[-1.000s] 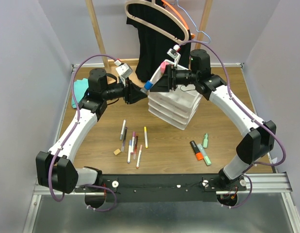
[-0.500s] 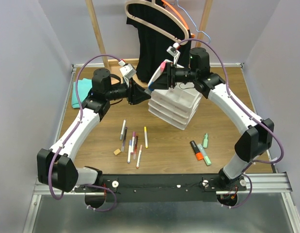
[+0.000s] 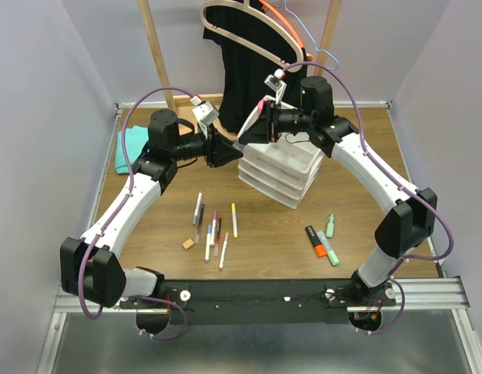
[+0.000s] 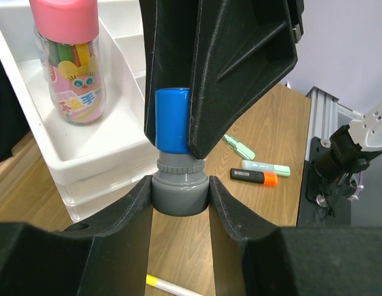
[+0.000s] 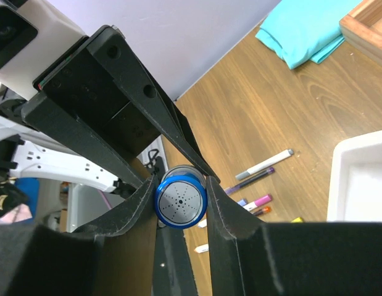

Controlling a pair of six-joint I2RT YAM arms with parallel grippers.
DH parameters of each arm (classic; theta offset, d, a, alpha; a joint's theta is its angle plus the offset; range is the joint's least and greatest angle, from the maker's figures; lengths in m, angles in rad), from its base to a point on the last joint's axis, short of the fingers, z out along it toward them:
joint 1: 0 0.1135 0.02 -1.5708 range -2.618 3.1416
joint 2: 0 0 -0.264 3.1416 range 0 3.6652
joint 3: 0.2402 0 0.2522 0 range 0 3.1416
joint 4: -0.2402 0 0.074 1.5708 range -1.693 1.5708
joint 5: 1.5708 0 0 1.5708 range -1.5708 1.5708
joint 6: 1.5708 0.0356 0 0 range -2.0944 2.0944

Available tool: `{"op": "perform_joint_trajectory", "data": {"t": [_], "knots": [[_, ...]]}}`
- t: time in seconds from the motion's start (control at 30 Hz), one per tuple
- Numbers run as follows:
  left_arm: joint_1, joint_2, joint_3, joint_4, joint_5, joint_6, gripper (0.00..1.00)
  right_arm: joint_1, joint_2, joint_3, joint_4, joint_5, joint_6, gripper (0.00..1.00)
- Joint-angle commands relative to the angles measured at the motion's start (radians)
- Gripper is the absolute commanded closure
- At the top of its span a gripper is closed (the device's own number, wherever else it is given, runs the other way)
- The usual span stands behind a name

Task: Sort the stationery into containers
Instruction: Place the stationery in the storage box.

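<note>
A small blue-capped tube (image 4: 172, 120) hangs in mid-air beside the white drawer organiser (image 3: 281, 178), held from both ends. My left gripper (image 4: 180, 192) is shut on its grey base (image 4: 180, 196). My right gripper (image 5: 181, 198) comes from the opposite side, its pads pressed on either side of the blue cap (image 5: 181, 201). From above, both grippers meet at the tube (image 3: 239, 141) by the organiser's left corner. A pink-capped clear bottle (image 4: 68, 68) stands in the organiser's top tray (image 4: 110, 145). Several pens (image 3: 213, 226) and a tan eraser cube (image 3: 188, 244) lie on the table.
Orange and green highlighters (image 3: 322, 241) lie on the table at the right front. A teal cloth (image 3: 128, 148) sits at the far left. A wooden rack (image 3: 157, 54) with hangers and a black garment (image 3: 248, 70) stands behind the organiser.
The right gripper's jaws have closed onto the blue cap. The left arm carried the tube slightly to the right.
</note>
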State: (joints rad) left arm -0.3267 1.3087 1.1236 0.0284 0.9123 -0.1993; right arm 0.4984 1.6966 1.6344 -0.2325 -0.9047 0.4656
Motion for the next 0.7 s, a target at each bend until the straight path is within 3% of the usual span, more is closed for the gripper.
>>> {"op": "perform_joint_trajectory", "data": {"t": [0.0,0.1,0.23,0.67], "knots": [[-0.005,-0.012,0.005,-0.027,-0.030,0.052,0.63,0.008,-0.006,0.050,-0.056,0.065,-0.106,0.90],[0.000,-0.031,0.004,-0.105,-0.079,0.125,0.45,0.011,-0.034,0.061,-0.125,0.136,-0.220,0.94],[0.015,-0.055,-0.011,-0.157,-0.112,0.172,0.34,0.009,-0.066,0.050,-0.203,0.233,-0.372,0.99],[0.026,-0.097,-0.050,-0.182,-0.159,0.193,0.32,0.023,-0.083,0.034,-0.258,0.499,-0.584,0.99]]}}
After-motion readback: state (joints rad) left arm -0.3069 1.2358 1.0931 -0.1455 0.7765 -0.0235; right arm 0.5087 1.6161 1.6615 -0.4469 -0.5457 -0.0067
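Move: In midair, the blue-and-grey tube is already pinched by both hands, its middle about 2 cm left of the right hand and 2 cm right of the left. From the right hand, the storage box's open top tray centres roughly 11 cm right, 7 cm ahead and 9 cm down. In it the pink-capped bottle stands about 6 cm right, 8 ahead and 7 lower, with the clear tub some 3 cm farther out and 3 cm farther right of that bottle. Spreading its fingers, the left hand lets go of the tube's grey end and backs off to its left and slightly down, about 3.5 cm. The right hand keeps its pinch on the blue end and carries the tube right and forward, some 5.5 cm, towards the tray and the pink-capped bottle, sinking just over 1 cm while its wrist rolls and its left-pointing fingers tip down and swing outward, about 30 degrees in all. ##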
